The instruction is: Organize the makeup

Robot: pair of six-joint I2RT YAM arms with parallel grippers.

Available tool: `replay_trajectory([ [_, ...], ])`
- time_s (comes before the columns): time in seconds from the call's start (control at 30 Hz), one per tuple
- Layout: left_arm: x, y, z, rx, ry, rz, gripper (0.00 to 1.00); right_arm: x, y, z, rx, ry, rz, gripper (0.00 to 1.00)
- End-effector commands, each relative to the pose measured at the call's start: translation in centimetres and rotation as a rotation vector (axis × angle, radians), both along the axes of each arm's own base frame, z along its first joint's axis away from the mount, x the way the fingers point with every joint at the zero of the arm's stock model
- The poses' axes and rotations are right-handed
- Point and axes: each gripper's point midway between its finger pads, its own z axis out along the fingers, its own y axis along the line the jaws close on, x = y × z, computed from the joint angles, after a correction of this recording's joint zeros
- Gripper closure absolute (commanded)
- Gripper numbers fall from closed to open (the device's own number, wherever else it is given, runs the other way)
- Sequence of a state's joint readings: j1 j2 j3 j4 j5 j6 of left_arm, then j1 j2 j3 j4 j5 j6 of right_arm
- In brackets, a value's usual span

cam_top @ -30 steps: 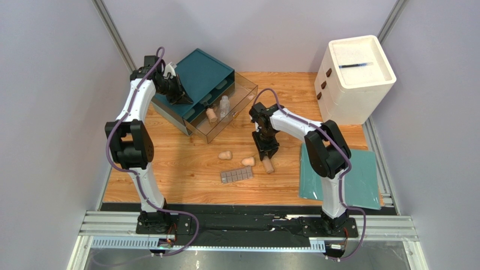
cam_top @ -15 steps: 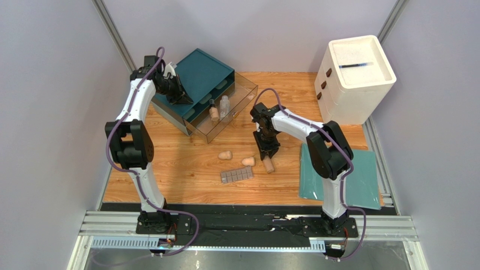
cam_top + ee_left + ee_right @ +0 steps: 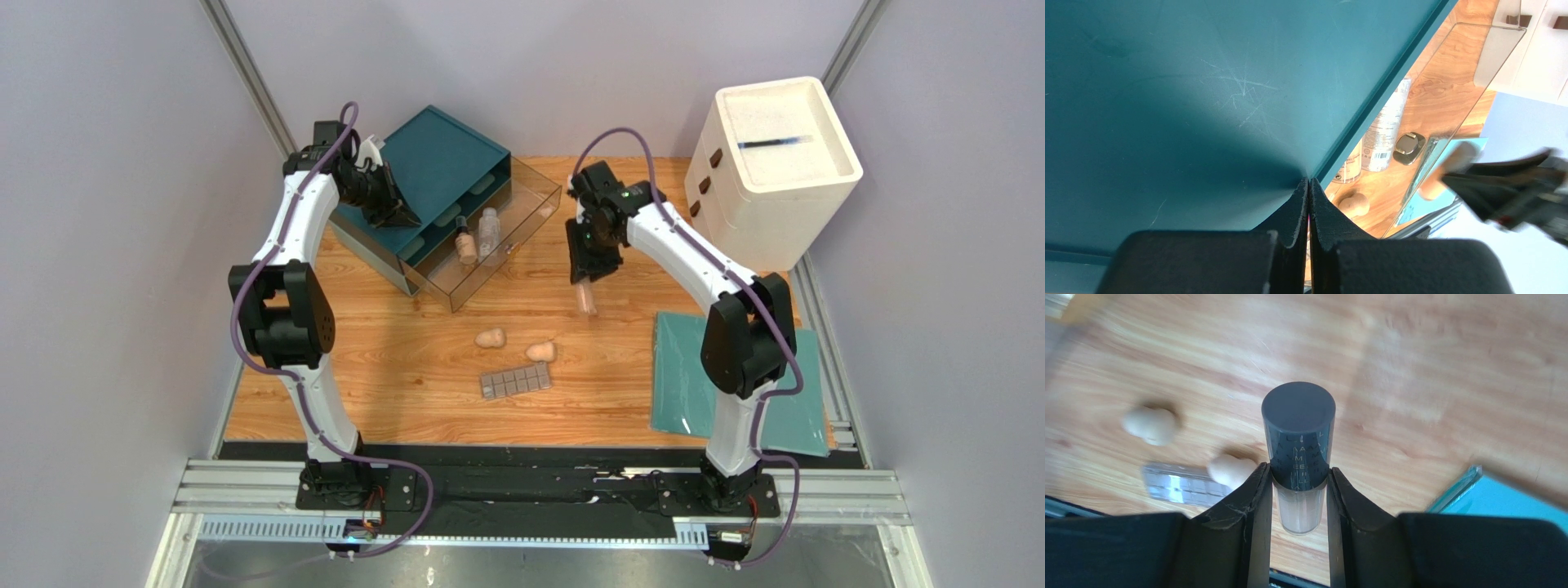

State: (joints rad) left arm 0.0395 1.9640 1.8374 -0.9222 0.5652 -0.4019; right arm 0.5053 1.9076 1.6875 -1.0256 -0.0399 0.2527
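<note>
My right gripper (image 3: 586,267) is shut on a beige bottle with a dark cap (image 3: 589,298) (image 3: 1298,447) and holds it in the air, just right of the clear drawer (image 3: 530,208). The right wrist view shows the jaws (image 3: 1298,478) clamped on the bottle's dark cap. Two peach sponges (image 3: 491,337) (image 3: 540,352) and the grey palette (image 3: 515,382) lie on the table. Two bottles (image 3: 465,245) (image 3: 489,230) lie in the drawer. My left gripper (image 3: 390,208) (image 3: 1309,184) is shut with nothing in it and presses on the top of the teal drawer box (image 3: 442,159).
A white cabinet with small drawers (image 3: 773,159) stands at the back right. The teal mat (image 3: 785,380) lies at the right front, under the right arm. The clear drawer sticks out of the teal box toward the table's middle.
My right gripper has lifted the bottle off the table beside the sponge and carried it up and back toward the clear drawer. The left arm has stayed still.
</note>
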Motion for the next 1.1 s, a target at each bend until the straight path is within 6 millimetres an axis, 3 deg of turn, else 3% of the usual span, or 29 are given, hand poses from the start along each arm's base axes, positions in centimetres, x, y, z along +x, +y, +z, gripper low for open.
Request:
replay_trajectory([
  [0.0,-0.9,0.1,-1.8,0.016,0.063,-0.012,1.0,2.8,2.8,8.8,0.184,-0.197,0.034,1.0],
  [0.1,-0.9,0.1,-1.9,0.015,0.064,-0.014,1.0,4.7,5.9,12.5,0.348,-0.283,0.073,1.0],
  [0.13,-0.9,0.2,-1.9,0.014,0.067,-0.013,1.0,5.2,7.0,12.6,0.387,-0.286,0.091,1.0],
  [0.2,-0.9,0.2,-2.0,0.012,0.067,-0.014,1.0,6.4,9.2,14.9,0.505,-0.325,0.107,1.0],
  [0.23,-0.9,0.0,-2.1,0.012,0.07,-0.017,1.0,7.1,10.1,14.4,0.531,-0.316,0.108,1.0],
  [0.3,-0.9,0.1,-2.1,0.01,0.071,-0.015,1.0,8.4,12.2,16.3,0.643,-0.331,0.106,1.0],
  [0.33,-0.8,0.0,-2.1,0.004,0.071,-0.015,1.0,9.4,13.2,15.0,0.665,-0.302,0.091,1.0],
  [0.37,-0.8,0.0,-2.1,0.005,0.071,-0.015,1.0,9.9,13.9,15.1,0.7,-0.294,0.083,1.0],
  [0.4,-0.8,-0.1,-2.1,0.001,0.074,-0.014,1.0,10.7,14.9,16.7,0.773,-0.306,0.073,1.0],
  [0.47,-0.8,-0.1,-2.0,-0.002,0.072,-0.015,1.0,12.3,16.2,15.7,0.817,-0.297,0.053,1.0],
  [0.57,-0.8,0.0,-2.1,0.007,0.071,-0.018,1.0,14.0,17.3,15.9,0.868,-0.301,0.01,1.0],
  [0.6,-0.9,0.1,-2.0,0.008,0.071,-0.019,1.0,14.7,17.6,13.8,0.851,-0.27,-0.013,0.99],
  [0.63,-0.9,0.1,-2.1,0.009,0.073,-0.018,1.0,15.2,17.7,14.5,0.86,-0.284,-0.017,0.98],
  [0.73,-1.0,0.0,-2.1,0.008,0.077,-0.019,1.0,15.7,18.0,11.7,0.838,-0.235,-0.052,0.95],
  [0.8,-1.0,0.0,-2.1,0.005,0.077,-0.016,1.0,15.8,18.0,10.6,0.83,-0.217,-0.065,0.84],
  [0.87,-1.0,0.0,-2.0,0.003,0.075,-0.015,1.0,15.7,17.8,9.5,0.813,-0.198,-0.084,0.56],
  [0.97,-1.0,0.0,-2.0,0.004,0.073,-0.016,1.0,15.9,17.3,9.7,0.799,-0.213,-0.116,0.34],
  [1.07,-1.0,0.1,-2.0,0.005,0.076,-0.014,1.0,15.9,16.9,11.5,0.802,-0.262,-0.115,0.29],
])
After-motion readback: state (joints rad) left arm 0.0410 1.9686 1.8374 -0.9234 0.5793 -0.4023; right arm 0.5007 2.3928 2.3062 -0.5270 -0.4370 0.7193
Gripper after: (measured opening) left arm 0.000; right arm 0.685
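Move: The right gripper holds the long foundation bottle by its cap. Its landing spot in the open clear drawer lies about 12 cm ahead, 18 cm left and 6 cm below. In the drawer, the clear bottle lies some 9 cm ahead and 15 cm left of the hand, the small foundation bottle about 6 cm ahead and 19 cm left, both 7 cm lower. From the idle left hand the spot is roughly 2 cm ahead, 8 cm right and 12 cm below. Carry the foundation bottle with the right gripper left and forward to the drawer in an arc, first rising about 13 cm, then sinking some 8 cm over the drawer. On the way roll the wrist about 40 degrees so the fingers swing to point left and down; stop there and open the fingers to let go of the bottle. ##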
